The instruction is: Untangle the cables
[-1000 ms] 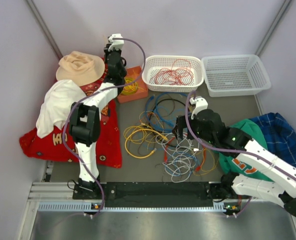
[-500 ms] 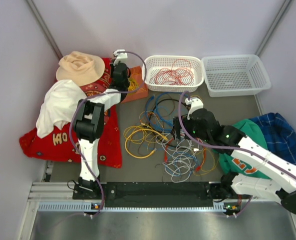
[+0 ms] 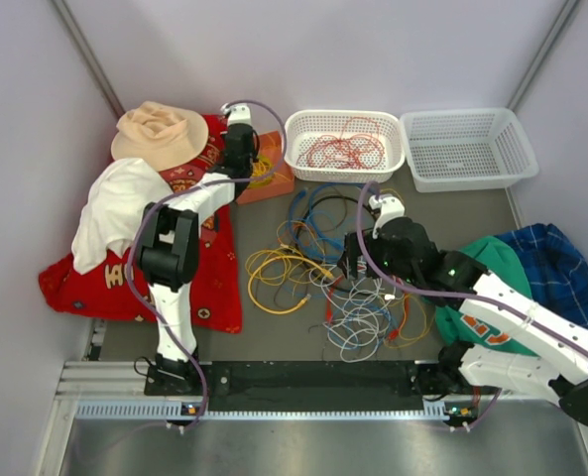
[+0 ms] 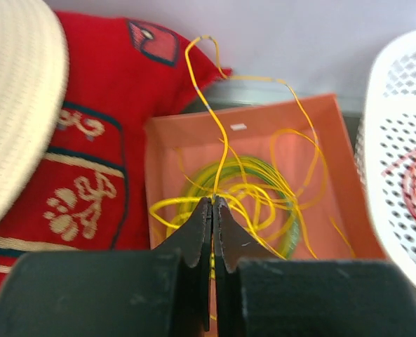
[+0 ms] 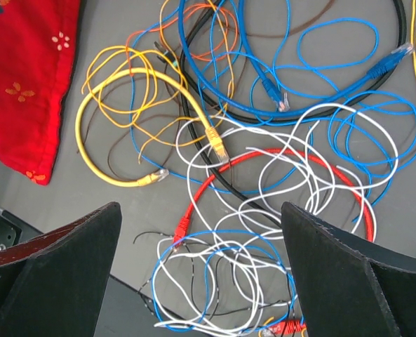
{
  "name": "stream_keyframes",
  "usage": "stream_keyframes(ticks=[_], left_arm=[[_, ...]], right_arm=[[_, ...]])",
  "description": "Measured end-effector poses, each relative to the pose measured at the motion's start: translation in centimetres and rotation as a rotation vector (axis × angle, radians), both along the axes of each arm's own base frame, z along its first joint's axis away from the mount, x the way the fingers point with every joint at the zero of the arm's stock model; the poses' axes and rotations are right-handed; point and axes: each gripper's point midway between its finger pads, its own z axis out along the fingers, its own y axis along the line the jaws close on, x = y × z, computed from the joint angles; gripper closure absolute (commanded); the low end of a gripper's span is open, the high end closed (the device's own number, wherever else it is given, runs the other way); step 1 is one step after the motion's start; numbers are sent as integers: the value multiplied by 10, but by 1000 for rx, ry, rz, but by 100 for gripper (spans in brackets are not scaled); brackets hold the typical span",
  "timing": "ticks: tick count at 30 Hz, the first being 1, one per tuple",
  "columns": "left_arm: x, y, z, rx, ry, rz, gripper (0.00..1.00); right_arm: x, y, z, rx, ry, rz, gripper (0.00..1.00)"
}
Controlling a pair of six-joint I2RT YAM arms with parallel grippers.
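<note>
The cables (image 3: 333, 268) lie tangled mid-table: yellow (image 3: 279, 278), blue (image 3: 318, 213) and white (image 3: 358, 322) loops. My right gripper (image 3: 358, 263) hovers open over them; between its fingers the right wrist view shows a red cable (image 5: 200, 189), white wires (image 5: 278, 175) and blue wires. At the back, my left gripper (image 3: 242, 149) is over the orange box (image 3: 264, 174), shut on a thin yellow wire (image 4: 224, 144). That wire rises from a loose yellow bundle and a green-yellow coil (image 4: 288, 225) in the box (image 4: 165, 147).
A white basket (image 3: 298, 149) at the back holds red wires (image 3: 343, 149); a second white basket (image 3: 467, 149) stands right of it. A straw hat (image 3: 160, 134), white cloth (image 3: 115, 213) and red cloth (image 3: 199, 288) lie left. Green (image 3: 502, 288) and plaid (image 3: 556, 263) clothes lie right.
My left gripper has come down and to the right from near the back wall to the orange box. The right gripper has hardly moved over the pile.
</note>
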Motion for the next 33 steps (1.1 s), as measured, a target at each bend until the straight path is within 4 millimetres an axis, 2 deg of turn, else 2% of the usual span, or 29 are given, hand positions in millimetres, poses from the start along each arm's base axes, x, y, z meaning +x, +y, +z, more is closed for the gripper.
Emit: stream_keyframes(ticks=[8,13,17,18,19,20,21,26,33], left_arm=[[-18,-26,-12,-131,129,-94,100],[-38,-28,-8,-170,165,-110,100],[-43,-28,-6,-180,173,-106,100],[-44,-27,-7,-179,177,-106,66],[-45,-27,-9,-177,185,-105,50],[-45,-27,-10,-168,191,-106,40],[-44,-26,-12,-166,202,-102,1],[-18,-29,-7,-150,188,-79,1],[-18,-25,13,-142,153,-60,1]], right_arm=[[-3,-2,3,21,-3,-4,5],[-4,-1,1,28,3,-2,5],[-4,1,0,35,3,2,5],[-4,1,1,37,1,3,5],[-4,1,1,39,0,3,5],[-4,1,1,39,0,3,5],[-4,1,1,39,1,3,5],[-4,1,-1,37,5,0,5],[-3,3,-1,39,3,8,6]])
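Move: My left hand holds the yellow cable in shut fingers over the orange box, whose middle is about 14 cm below me, some 4 cm to my right and 1 cm ahead. The white basket with the red cable is roughly 25 cm to my right and 7 cm farther out; the hat lies about 21 cm to my left and 7 cm ahead. From my idle, open right hand the box is some 29 cm ahead, 19 cm left and 17 cm below. With the yellow cable still pinched, I draw my left hand back about 4 cm and to the right some 3 cm over the orange box, sinking slightly as the wrist tips down and rolls left-side-down, roughly 10 degrees each. There I open the fingers wide and let go of the cable, then ease forward a little and start to rise. ##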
